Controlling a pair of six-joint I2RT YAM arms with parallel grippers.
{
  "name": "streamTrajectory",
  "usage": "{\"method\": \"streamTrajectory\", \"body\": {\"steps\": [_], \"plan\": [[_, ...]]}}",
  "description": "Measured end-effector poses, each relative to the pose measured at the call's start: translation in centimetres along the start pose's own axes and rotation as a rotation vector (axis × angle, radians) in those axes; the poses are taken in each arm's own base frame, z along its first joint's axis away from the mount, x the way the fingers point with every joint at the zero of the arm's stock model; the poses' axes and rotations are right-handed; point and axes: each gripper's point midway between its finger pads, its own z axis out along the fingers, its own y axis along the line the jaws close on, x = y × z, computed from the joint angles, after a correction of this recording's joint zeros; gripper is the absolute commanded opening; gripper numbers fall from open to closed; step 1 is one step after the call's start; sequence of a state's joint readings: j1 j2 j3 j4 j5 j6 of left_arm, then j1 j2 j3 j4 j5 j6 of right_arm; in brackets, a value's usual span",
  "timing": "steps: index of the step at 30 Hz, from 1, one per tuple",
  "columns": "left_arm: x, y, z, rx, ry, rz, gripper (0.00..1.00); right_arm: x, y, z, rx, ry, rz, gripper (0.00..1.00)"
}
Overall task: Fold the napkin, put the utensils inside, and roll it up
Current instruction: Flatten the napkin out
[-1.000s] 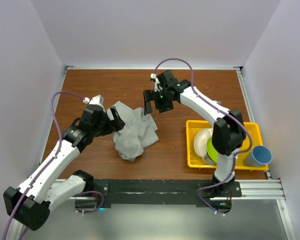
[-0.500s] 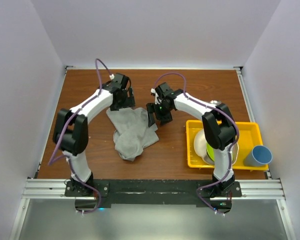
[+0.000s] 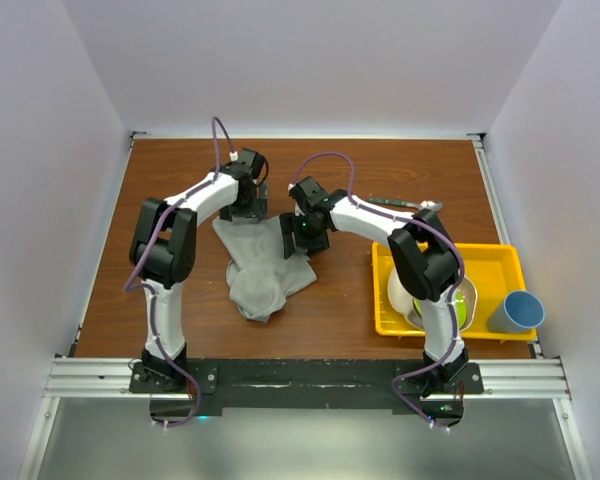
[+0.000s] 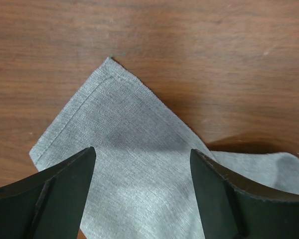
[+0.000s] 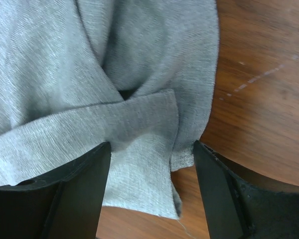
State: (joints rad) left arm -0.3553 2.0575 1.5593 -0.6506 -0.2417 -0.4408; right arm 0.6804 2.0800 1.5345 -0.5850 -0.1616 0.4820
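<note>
The light grey napkin (image 3: 265, 265) lies crumpled on the brown table, left of centre. My left gripper (image 3: 245, 205) hangs open over its far corner. In the left wrist view that flat hemmed corner of the napkin (image 4: 124, 139) lies between the two fingers, and the left gripper (image 4: 142, 191) is not pinching it. My right gripper (image 3: 300, 235) is open at the napkin's right edge. In the right wrist view the right gripper (image 5: 152, 191) straddles a folded flap of the napkin (image 5: 139, 129). A slim spoon (image 3: 393, 202) lies on the table beyond the right arm.
A yellow tray (image 3: 500, 255) at the right holds a white bowl (image 3: 405, 285) and a green dish (image 3: 458, 305). A blue cup (image 3: 517, 312) stands in the right end of the tray. White walls close in the table on three sides.
The left arm has swung from the napkin's left side round to its far corner. The right gripper has moved left and nearer onto the napkin's right edge. Both grippers' jaws have narrowed slightly.
</note>
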Motion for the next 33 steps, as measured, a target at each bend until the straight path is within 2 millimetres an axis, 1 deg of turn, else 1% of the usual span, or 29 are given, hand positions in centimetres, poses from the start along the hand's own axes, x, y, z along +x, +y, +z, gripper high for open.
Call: {"method": "streamTrajectory", "body": {"steps": [1, 2, 3, 5, 6, 7, 8, 9, 10, 11, 13, 14, 18, 20, 21, 23, 24, 25, 26, 28, 29, 30, 31, 32, 33], "plan": [[0.3, 0.1, 0.3, -0.007, 0.012, 0.006, 0.79, -0.1, 0.3, 0.1, 0.006, -0.013, -0.001, 0.66], [0.8, 0.2, 0.8, -0.012, 0.025, 0.013, 0.74, -0.1, 0.4, 0.2, 0.007, -0.018, -0.002, 0.62], [1.0, 0.3, 1.0, -0.014, 0.031, 0.015, 0.71, -0.3, 0.5, 0.3, 0.013, -0.028, -0.001, 0.51], [1.4, 0.4, 1.3, -0.005, 0.04, 0.009, 0.62, -0.3, 0.6, 0.4, 0.017, -0.033, -0.002, 0.45], [1.4, 0.3, 1.4, 0.006, 0.041, 0.004, 0.6, -0.4, 0.5, 0.6, 0.021, -0.036, 0.001, 0.4], [1.3, 0.3, 1.5, 0.018, 0.041, -0.003, 0.57, -0.5, 0.4, 0.8, 0.024, -0.036, 0.003, 0.3], [1.3, 0.2, 1.5, 0.032, 0.039, -0.009, 0.44, -0.5, 0.4, 0.8, 0.027, -0.039, 0.003, 0.27], [1.3, 0.3, 1.6, 0.042, 0.036, -0.015, 0.37, -0.7, 0.2, 0.9, 0.035, -0.044, 0.001, 0.23], [1.3, 0.4, 1.7, 0.049, 0.034, -0.019, 0.31, -0.7, 0.1, 1.0, 0.042, -0.047, 0.003, 0.16], [1.2, 0.6, 1.7, 0.055, 0.033, -0.021, 0.2, -0.8, 0.1, 1.0, 0.045, -0.047, 0.006, 0.09], [1.1, 1.0, 1.7, 0.062, 0.034, -0.031, 0.05, -1.2, -0.1, 0.9, 0.062, -0.056, 0.001, 0.0], [1.0, 1.2, 1.7, 0.067, 0.034, -0.037, 0.0, -1.4, -0.1, 0.7, 0.068, -0.059, -0.002, 0.0], [0.7, 2.3, 1.5, 0.062, 0.034, -0.057, 0.0, -3.4, 0.6, -0.9, 0.082, -0.096, -0.026, 0.0], [0.1, 3.0, 0.7, 0.058, 0.023, -0.075, 0.0, -4.9, 1.1, -2.2, 0.092, -0.132, -0.047, 0.0], [-0.3, 3.5, -0.2, 0.055, 0.009, -0.09, 0.0, -5.5, 1.2, -2.9, 0.1, -0.148, -0.06, 0.0], [-1.7, 4.3, -3.2, 0.056, -0.047, -0.12, 0.0, -6.1, 1.2, -4.8, 0.116, -0.179, -0.081, 0.0], [-2.7, 4.7, -5.2, 0.062, -0.092, -0.139, 0.0, -6.1, 1.1, -6.2, 0.126, -0.19, -0.091, 0.0], [-3.8, 5.1, -7.8, 0.076, -0.148, -0.159, 0.0, -6.1, 1.2, -7.6, 0.129, -0.207, -0.1, 0.0], [-4.9, 5.4, -10.6, 0.091, -0.212, -0.178, 0.0, -6.1, 1.2, -9.5, 0.13, -0.232, -0.11, 0.0], [-6.6, 6.3, -16.2, 0.127, -0.344, -0.212, 0.0, -6.1, 1.5, -13.9, 0.119, -0.299, -0.134, 0.0], [-7.4, 6.9, -20.1, 0.154, -0.433, -0.234, 0.0, -6.2, 1.9, -16.5, 0.103, -0.347, -0.146, 0.0], [-7.8, 7.5, -23.3, 0.176, -0.507, -0.249, 0.0, -6.3, 2.3, -19.1, 0.082, -0.396, -0.161, 0.0], [-8.0, 8.1, -25.7, 0.192, -0.564, -0.262, 0.0, -6.3, 2.7, -21.3, 0.063, -0.441, -0.172, 0.0], [-8.0, 8.9, -29.0, 0.212, -0.64, -0.279, 0.0, -6.3, 3.2, -23.9, 0.037, -0.495, -0.187, 0.0], [-7.8, 9.5, -31.6, 0.229, -0.699, -0.292, 0.0, -6.1, 3.6, -26.2, 0.012, -0.541, -0.202, 0.0]]}}
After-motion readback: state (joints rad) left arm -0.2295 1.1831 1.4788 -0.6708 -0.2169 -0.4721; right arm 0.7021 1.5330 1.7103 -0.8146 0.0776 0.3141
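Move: The left fingers stand open over the far-left part of the napkin, its cloth about 2 cm straight below them, with the napkin's far corner some 4 cm ahead and 1 cm left. The napkin's small folded corner lies about 1 cm ahead of the right fingers, level sideways and 2 cm below. From the right hand the spoon lies about 8 cm ahead and 22 cm right; the yellow tray is roughly 11 cm back and 33 cm right. Lower the left gripper about 2 cm onto the napkin while the right stays low and eases forward, and shut both on the cloth near its edge. Draw the left hand a few centimetres left and the right hand forward, then raise both fast, left some 35 cm and right about 27, pulling back and spreading apart while the fingers tip up 30 to 40 degrees. ##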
